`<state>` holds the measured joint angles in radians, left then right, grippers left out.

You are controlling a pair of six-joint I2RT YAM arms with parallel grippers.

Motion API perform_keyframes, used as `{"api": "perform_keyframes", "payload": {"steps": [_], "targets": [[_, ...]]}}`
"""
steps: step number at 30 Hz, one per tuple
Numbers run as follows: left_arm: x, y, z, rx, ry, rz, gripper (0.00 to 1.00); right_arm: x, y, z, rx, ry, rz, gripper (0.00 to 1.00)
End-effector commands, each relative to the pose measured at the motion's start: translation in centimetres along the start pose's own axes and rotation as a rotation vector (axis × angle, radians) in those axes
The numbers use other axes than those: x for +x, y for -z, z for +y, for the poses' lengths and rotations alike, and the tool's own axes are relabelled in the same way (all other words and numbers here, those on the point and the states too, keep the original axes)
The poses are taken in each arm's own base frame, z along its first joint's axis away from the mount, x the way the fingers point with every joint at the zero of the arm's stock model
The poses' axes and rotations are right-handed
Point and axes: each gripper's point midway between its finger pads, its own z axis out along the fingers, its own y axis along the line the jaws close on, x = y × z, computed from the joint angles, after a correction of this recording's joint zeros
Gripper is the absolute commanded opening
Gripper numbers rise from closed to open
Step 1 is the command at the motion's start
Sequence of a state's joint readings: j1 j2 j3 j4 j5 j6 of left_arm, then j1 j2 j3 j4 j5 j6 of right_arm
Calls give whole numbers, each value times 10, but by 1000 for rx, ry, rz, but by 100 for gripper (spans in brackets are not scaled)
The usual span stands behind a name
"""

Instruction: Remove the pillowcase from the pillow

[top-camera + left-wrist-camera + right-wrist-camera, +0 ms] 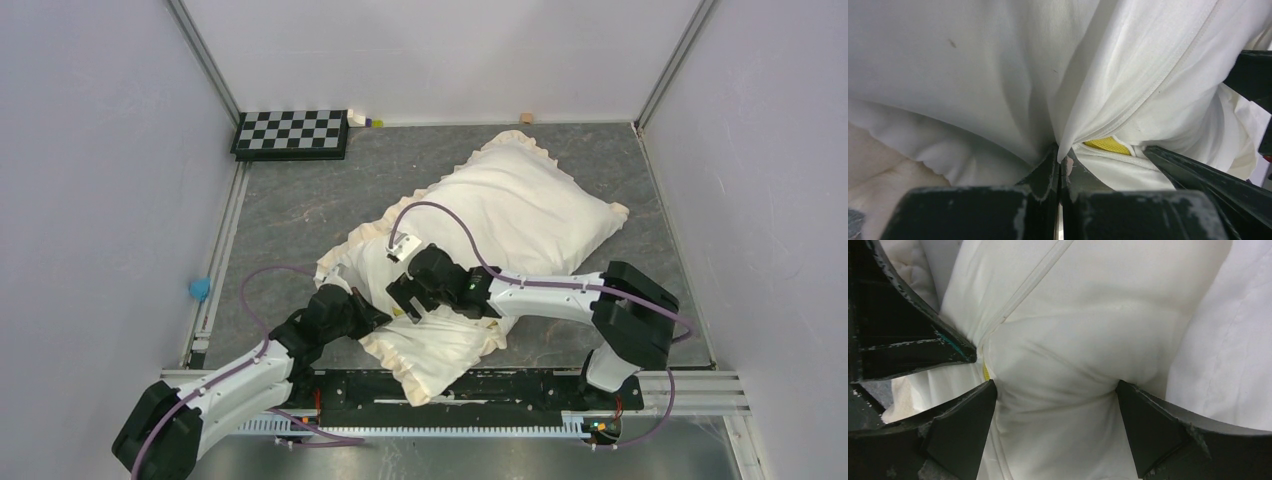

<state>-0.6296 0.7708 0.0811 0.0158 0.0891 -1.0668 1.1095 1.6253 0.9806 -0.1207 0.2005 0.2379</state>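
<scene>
The cream pillowcase (520, 205) with its ruffled frill lies diagonally across the grey table, with the pillow mostly inside it. My left gripper (372, 318) is shut, pinching a hemmed fold of the pillowcase (1128, 75) at its near end (1062, 156). Just beyond that pinch a strip of the pillow's yellow band (1108, 145) shows. My right gripper (410, 298) is wide open (1055, 390), and a plump bulge of the pillow (1058, 340) sits between its fingertips (983, 400). The left gripper's black finger (908, 340) is close by at the left of the right wrist view.
A black-and-white checkerboard (292, 133) lies at the back left, with a small yellow-green object (368, 121) beside it. A small wooden block (526, 118) sits at the back wall. A blue item (200, 289) hangs at the left rail. White walls enclose the table.
</scene>
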Motion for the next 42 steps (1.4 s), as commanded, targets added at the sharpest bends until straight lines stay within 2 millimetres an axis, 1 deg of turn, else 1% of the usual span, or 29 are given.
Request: {"api": "perform_keyframes", "payload": {"steps": [1,4,5,6,7,8,10,15,16,19,22,23,26,28,30,34,37,39,41,42], "targets": [[18,7,25,-90,-59,86,2,5,-19,-8,79,6,4,98],[18,7,25,-87,-54,77,2,20,-22,-16,144,34,36,98],[17,7,25,-85,-52,75,2,23,-22,-19,165,41,43,97],[17,7,25,-85,-51,74,2,24,-22,-23,186,49,48,91],[17,7,25,-85,-52,72,2,24,-21,-25,199,53,50,83],[17,7,25,-87,-52,72,2,22,-20,-27,207,54,45,69],[15,7,24,-89,-53,68,2,11,-13,-29,217,47,7,43],[9,7,25,-119,-76,51,2,-35,20,-35,192,-13,-151,4],[8,7,25,-124,-80,51,2,-45,29,-37,177,-28,-180,0],[6,7,25,-132,-87,47,2,-71,53,-42,101,-79,-267,0],[3,6,21,-130,-90,36,2,-89,77,-55,58,-118,-336,0],[2,6,21,-131,-90,32,2,-93,86,-63,67,-131,-355,0],[-3,6,15,-121,-95,18,2,-99,108,-91,121,-161,-396,0],[-6,5,13,-120,-103,10,2,-100,118,-110,160,-189,-414,0],[-9,4,10,-126,-113,3,2,-101,126,-124,172,-215,-433,0],[-16,-1,7,-144,-141,-3,2,-103,134,-137,157,-260,-456,0],[-23,0,-5,-153,-153,0,2,-97,135,-140,157,-257,-446,0],[-26,3,-28,-99,-170,25,2,-89,128,-136,137,-245,-426,0],[-29,9,-55,-25,-175,47,3,-76,115,-131,109,-240,-385,0],[-30,12,-65,1,-179,55,4,-72,110,-127,89,-238,-375,0]]}}
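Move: The right hand stands open over the white pillow by the case's opening; the spot its fingers will shut on is some 2 cm below, 1 cm ahead and 1 cm to the right. The sliver of yellow pillow side lies about 2 cm left, 2 cm back and 2 cm below; the pillowcase edge, already in the left fingers, about 4 cm left, 2 cm back and 2 cm below. From the left hand that pillow spot is roughly 3 cm ahead and 5 cm right, about level. Right hand dips, pinches the pillow and pulls about 11 cm right, rising; left hand lifts the pillowcase's edge. ##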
